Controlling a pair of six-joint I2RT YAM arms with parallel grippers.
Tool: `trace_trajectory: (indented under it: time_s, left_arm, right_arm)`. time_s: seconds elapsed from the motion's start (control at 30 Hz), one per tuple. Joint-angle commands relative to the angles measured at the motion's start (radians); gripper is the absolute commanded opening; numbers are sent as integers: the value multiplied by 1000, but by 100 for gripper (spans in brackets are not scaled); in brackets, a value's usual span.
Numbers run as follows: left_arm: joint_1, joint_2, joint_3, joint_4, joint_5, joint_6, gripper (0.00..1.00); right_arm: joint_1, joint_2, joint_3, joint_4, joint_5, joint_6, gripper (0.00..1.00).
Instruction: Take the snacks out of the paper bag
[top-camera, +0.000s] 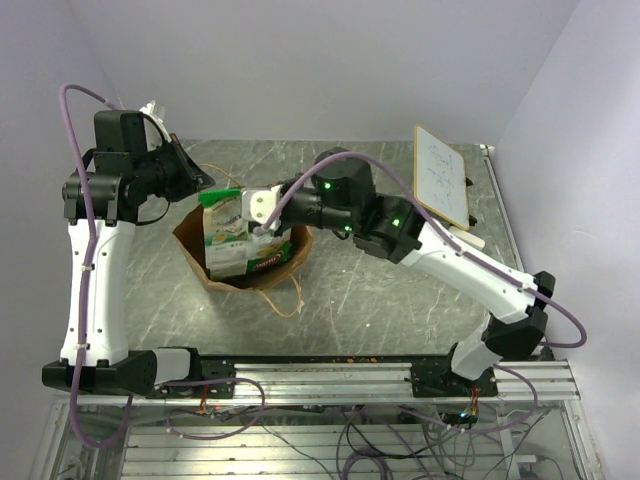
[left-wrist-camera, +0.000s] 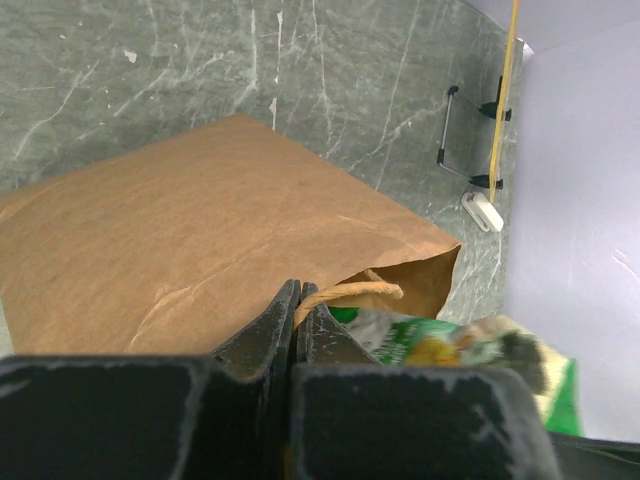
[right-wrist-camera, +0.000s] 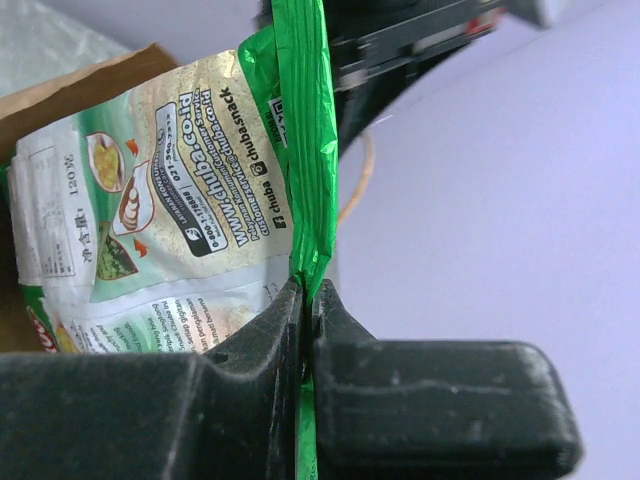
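The brown paper bag (top-camera: 250, 272) stands open on the grey table, left of the middle. My left gripper (top-camera: 203, 182) is at the bag's back left rim. In the left wrist view this gripper (left-wrist-camera: 297, 296) is shut on the bag's looped paper handle (left-wrist-camera: 352, 291), with the bag's side (left-wrist-camera: 200, 230) below. A green and white snack packet (top-camera: 224, 232) sticks up out of the bag's mouth. My right gripper (top-camera: 262, 212) is shut on it. In the right wrist view the fingertips (right-wrist-camera: 307, 292) pinch the packet's green sealed edge (right-wrist-camera: 305, 150). Whatever else lies inside the bag is hidden.
A white framed board (top-camera: 442, 175) leans at the back right, with a small white object (left-wrist-camera: 483, 210) at its foot. The bag's other handle (top-camera: 287, 296) loops onto the table in front. The metal rail (top-camera: 340, 375) with the arm bases runs along the near edge.
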Motion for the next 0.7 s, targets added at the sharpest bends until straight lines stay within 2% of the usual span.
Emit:
trace_trajectory:
  time_s: [0.0, 0.13, 0.27, 0.5, 0.67]
  left_arm:
    - [5, -13, -9, 45, -1, -15, 7]
    - [6, 18, 2, 42, -13, -8, 7]
    - [7, 42, 15, 62, 7, -18, 7]
    - [6, 48, 13, 40, -13, -3, 7]
    - [6, 50, 15, 29, -23, -2, 7]
  right_arm:
    - [-2, -74, 50, 127, 20, -23, 0]
    - [-31, -121, 51, 216, 14, -18, 0]
    - [-55, -120, 154, 185, 43, -31, 0]
    - [-69, -186, 115, 243, 323, -120, 0]
    - [-75, -248, 48, 311, 446, -124, 0]
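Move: The right hand already holds a snack pack by its green top seal, with the pack's lower end still in the paper bag. The bag's mouth is centred about 10 cm below and 5 cm back of this hand, and a red pack lies inside, 4 cm right, 1 cm back and 18 cm down. Clear table is roughly 28 cm to the right, level ahead, 38 cm below. From the left hand, pinching a bag handle, that clear table is some 35 cm right, 4 cm back, 35 cm down. Keeping its pinch on the green seal, the right hand draws the snack pack up out of the paper bag some 18 cm. From halfway it swings clearly right too, about 12 cm in all, its left-pointing fingers tilting up and swinging clockwise towards forward. The left hand keeps the handle pinched and eases about 2 cm forward and slightly down. ##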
